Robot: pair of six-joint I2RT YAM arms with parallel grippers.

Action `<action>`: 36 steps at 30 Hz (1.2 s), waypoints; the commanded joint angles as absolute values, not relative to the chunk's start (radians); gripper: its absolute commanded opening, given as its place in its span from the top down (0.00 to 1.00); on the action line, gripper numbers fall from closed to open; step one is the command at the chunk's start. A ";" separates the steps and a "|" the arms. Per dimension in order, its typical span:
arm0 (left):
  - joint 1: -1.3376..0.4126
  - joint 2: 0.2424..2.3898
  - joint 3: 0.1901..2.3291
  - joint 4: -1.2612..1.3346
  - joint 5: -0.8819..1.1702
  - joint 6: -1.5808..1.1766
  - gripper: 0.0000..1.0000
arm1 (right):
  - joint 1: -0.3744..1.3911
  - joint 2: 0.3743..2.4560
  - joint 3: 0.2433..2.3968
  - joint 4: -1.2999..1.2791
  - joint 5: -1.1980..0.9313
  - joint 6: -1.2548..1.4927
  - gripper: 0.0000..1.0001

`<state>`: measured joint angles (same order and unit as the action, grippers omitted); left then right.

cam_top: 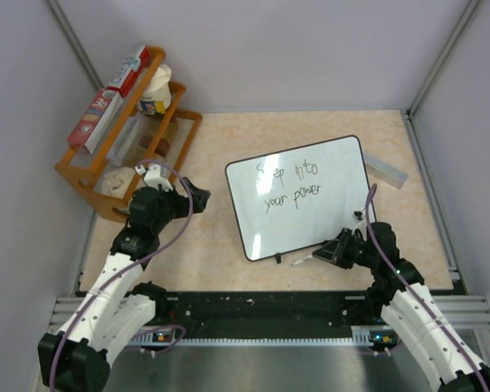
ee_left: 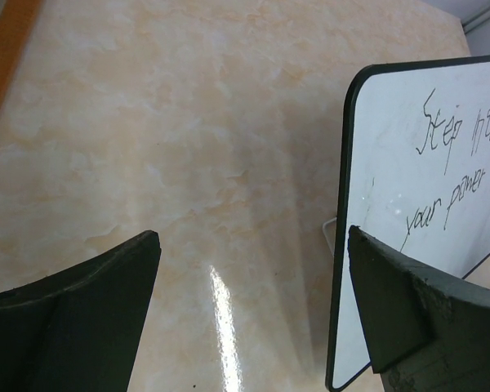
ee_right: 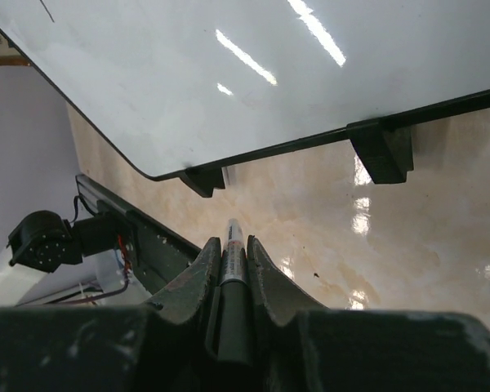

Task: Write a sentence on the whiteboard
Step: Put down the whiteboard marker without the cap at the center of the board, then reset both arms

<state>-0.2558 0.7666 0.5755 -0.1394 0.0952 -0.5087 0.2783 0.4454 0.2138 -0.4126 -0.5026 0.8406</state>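
Observation:
The whiteboard (cam_top: 310, 220) lies tilted at the table's middle, black clips (ee_right: 381, 147) on its near edge. The sentence (cam_top: 292, 184) reads "Step into your power" in two dark handwritten lines; it also shows in the left wrist view (ee_left: 457, 163). My right gripper (cam_top: 325, 253) is low on the table just off the board's near edge, shut on a marker (ee_right: 233, 233) whose tip (cam_top: 298, 262) points left just short of a clip. My left gripper (ee_left: 253, 237) hovers wide open over bare table beside the board's left edge (ee_left: 343, 245), with nothing between its fingers.
A wooden rack (cam_top: 90, 175) with boxes and a cup stands at the back left, close behind the left arm. A small grey flat bar (cam_top: 384, 169) lies off the board's far right corner. White walls enclose the table; a black rail (cam_top: 253, 306) runs along the near edge.

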 commanded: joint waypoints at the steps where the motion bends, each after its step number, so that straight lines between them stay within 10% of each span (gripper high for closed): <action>1: -0.253 0.784 0.542 0.043 0.153 -0.526 0.01 | 0.268 0.471 0.192 -0.394 -0.503 0.859 1.00; 6: -0.253 0.787 0.512 0.121 0.149 -0.522 0.01 | 0.270 0.497 0.166 -0.394 -0.505 0.893 0.89; 19: -0.253 0.779 0.453 0.265 0.161 -0.528 0.01 | 0.268 0.474 0.183 -0.400 -0.476 0.897 0.01; 36: -0.253 0.739 0.446 0.256 0.087 -0.456 0.01 | 0.271 0.552 0.596 -0.497 -0.255 0.553 0.01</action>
<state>-0.2558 0.7765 0.4347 0.2356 0.1242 -0.5060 0.2783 0.5114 0.4324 -0.4904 -0.3820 0.7200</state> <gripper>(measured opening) 0.990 0.987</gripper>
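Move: The right hand still grips the uncapped marker, and the bare table spot it goes down to lies about 5 cm below, 1 cm back and 2 cm to the left. The whiteboard's right black foot is some 2 cm ahead and 2 cm right, 4 cm down; its left foot lies 1 cm back, 10 cm left. The board's middle is roughly 15 cm ahead, 4 cm left. From the left hand that spot lies about 13 cm back, 26 cm right and 15 cm below. Straight down first, drifting slightly back and tipping its fingers a little lower, the right hand sinks about 3 cm in front of the whiteboard's near edge. It opens wide there, letting go of the marker, and pauses low before rising some 8 cm and forward over the near edge, fingertips tilting up. The empty left hand eases a little forward and up, tipping its fingers upward. ##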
